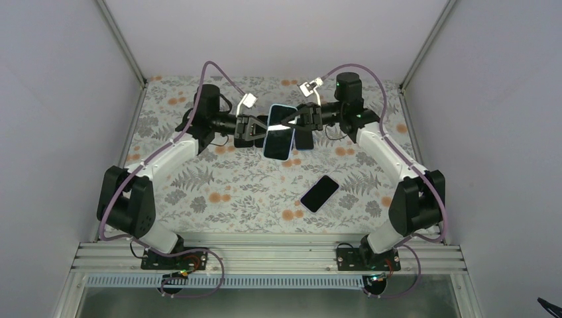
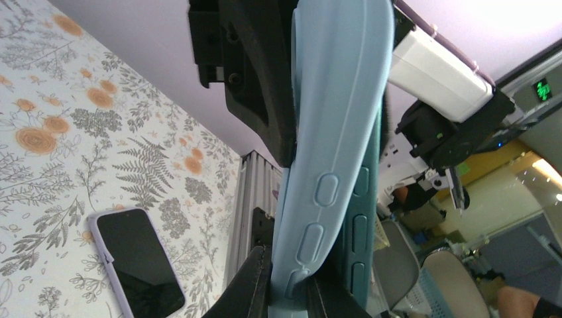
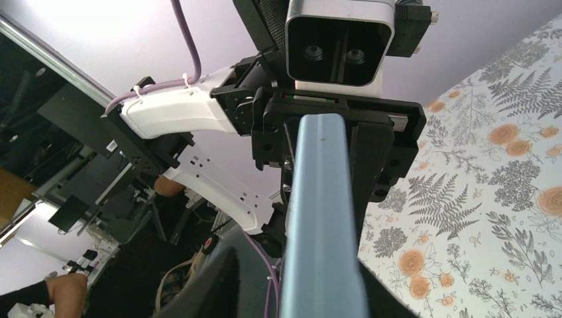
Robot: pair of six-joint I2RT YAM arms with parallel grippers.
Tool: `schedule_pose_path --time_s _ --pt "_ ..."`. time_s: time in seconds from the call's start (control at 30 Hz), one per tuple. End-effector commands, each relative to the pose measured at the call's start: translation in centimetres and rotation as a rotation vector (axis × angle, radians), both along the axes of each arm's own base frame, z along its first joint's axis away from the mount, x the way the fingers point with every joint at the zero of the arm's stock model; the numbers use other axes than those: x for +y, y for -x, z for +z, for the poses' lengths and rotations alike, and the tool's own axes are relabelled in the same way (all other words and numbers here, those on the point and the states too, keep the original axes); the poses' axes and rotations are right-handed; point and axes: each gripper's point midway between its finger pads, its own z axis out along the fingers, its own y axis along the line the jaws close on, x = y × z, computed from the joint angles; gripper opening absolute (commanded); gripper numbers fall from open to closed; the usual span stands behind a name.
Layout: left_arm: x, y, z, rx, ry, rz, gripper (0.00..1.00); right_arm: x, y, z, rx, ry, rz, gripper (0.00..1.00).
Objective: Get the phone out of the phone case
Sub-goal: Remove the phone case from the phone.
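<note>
A phone [image 1: 278, 140] in a light blue phone case [image 1: 283, 110] hangs above the far middle of the table, between both grippers. My left gripper [image 1: 255, 131] is shut on the case's long edge. In the left wrist view the light blue case [image 2: 338, 132] is pinched between my black fingers [image 2: 248, 288], and its rim is peeled off the phone's darker teal side [image 2: 361, 232]. My right gripper [image 1: 301, 126] is at the opposite edge. In the right wrist view its left finger [image 3: 219, 285] stands apart from the blue edge [image 3: 321, 218], so the jaws are open around it.
A second phone [image 1: 319, 193] with a dark screen lies face up on the floral table cover, right of the middle; the left wrist view shows it in a lilac case [image 2: 136, 262]. White walls enclose the table [image 1: 219, 192] on three sides.
</note>
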Motion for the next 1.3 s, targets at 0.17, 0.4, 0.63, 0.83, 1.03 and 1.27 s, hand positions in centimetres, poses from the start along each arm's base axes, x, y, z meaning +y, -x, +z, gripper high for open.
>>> schedule_pose_path --time_s 0.17,0.4,0.63,0.83,1.03,1.27 --pt "1.2 -4.1 -0.3 0.077 -0.015 0.175 0.02 -1.0 -2.6 -0.6 -0.016 0.068 -0.139 0.71" --pt "2.6 -7.2 -2.4 0.210 -0.101 0.369 0.02 -2.3 -6.1 -1.1 -0.191 0.216 -0.391 0.90" --pt "4.8 -9.8 -5.1 0.353 -0.204 0.585 0.02 -3.0 -8.2 -2.3 -0.399 0.409 -0.584 0.95" --pt "6.2 -11.1 -6.6 0.458 -0.233 0.688 0.03 -1.3 -8.0 -3.4 -0.564 0.548 -0.640 0.95" --pt "7.2 -11.7 -7.6 0.523 -0.245 0.752 0.03 1.3 -7.3 -4.7 -0.657 0.639 -0.661 0.91" --pt "8.1 -12.3 -8.2 0.562 -0.258 0.799 0.03 4.5 -6.8 -5.8 -0.682 0.691 -0.703 0.92"
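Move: The left hand pinches the light-blue case; the phone's middle lies about 4 cm right and 1 cm back of that hand, and from the right hand about 2 cm left and 2 cm back. On the table, roughly 28 cm below the left hand and 17 cm ahead, lie the left black case 11 cm left and the right one 3 cm left. The red-edged phone lies about 17 cm straight ahead of the right hand, 31 cm below. Left swings the pinched phone 11 cm forward, down, left; right, opening wide, sweeps forward-down, then left, tilting downward. ##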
